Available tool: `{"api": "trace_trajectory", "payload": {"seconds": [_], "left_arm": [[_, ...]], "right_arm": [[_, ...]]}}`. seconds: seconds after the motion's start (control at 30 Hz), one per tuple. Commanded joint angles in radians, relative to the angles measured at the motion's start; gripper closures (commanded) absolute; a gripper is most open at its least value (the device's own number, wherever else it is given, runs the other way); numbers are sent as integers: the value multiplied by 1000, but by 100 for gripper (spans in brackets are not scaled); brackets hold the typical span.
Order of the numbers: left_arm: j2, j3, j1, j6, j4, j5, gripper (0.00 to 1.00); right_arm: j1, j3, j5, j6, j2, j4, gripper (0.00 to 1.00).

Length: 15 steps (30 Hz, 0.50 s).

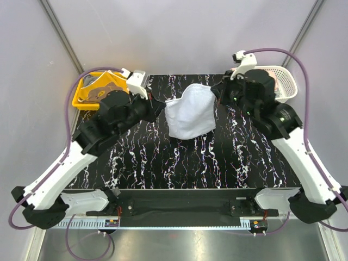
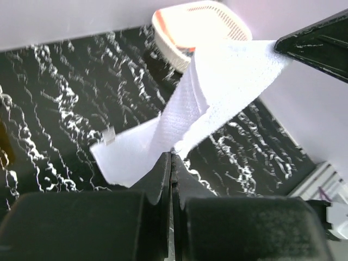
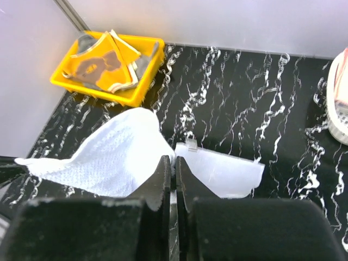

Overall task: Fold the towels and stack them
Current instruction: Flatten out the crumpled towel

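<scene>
A pale blue-white towel (image 1: 190, 111) hangs stretched between my two grippers above the middle of the black marbled table. My left gripper (image 1: 157, 103) is shut on its left corner; in the left wrist view the towel (image 2: 217, 81) runs from my left gripper (image 2: 172, 155) up to the right one. My right gripper (image 1: 217, 95) is shut on the opposite corner, and in the right wrist view the towel (image 3: 109, 157) sags on both sides of my right gripper (image 3: 175, 160). The lower part of the towel hangs above the table. Folded orange and grey towels (image 3: 103, 65) lie in a yellow tray.
The yellow tray (image 1: 78, 95) stands at the back left corner of the table, behind the left arm. A white lattice basket (image 1: 291, 81) with something pinkish inside stands at the back right. Grey walls close in the back and both sides.
</scene>
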Motion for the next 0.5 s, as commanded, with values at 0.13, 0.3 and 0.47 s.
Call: {"api": "trace_trajectory", "payload": {"seconds": [0.13,0.3,0.47], "left_arm": [[-53,175,-50,41,-46,-58,100],[-45,279,-52,48,-57,-45,100],[62,457,-47,87,-121,-119,100]], "right_arm": [[13,178,2,-32,-63,-109,100],[13,329,4,-56,-31,-143,100],[13,452,82,-119,88,-163,100]]}}
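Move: The white towel is pinched at one corner in each hand, its top edge slack and bulging forward. Its middle is about 6 cm ahead of the left hand, 7 cm to its right and 13 cm below. From the right hand it is some 2 cm ahead, 7 cm left and 15 cm below. The yellow bin is roughly 33 cm ahead of the left hand, 27 cm left and 34 cm below; the white basket is about 29 cm ahead of the right hand, 27 cm right and 36 cm below. Both arms carry the towel on upwards by its two corners, each about 12 cm in one quick, even lift, while easing back some 4 cm towards the bases and tipping the fingertips up a little over 10 degrees. As they rise the hands draw apart, the left hand to the left and the right hand to the right by about 3 cm each, to stretch the top edge between them, both grippers keeping their shut pinch on the corners. ##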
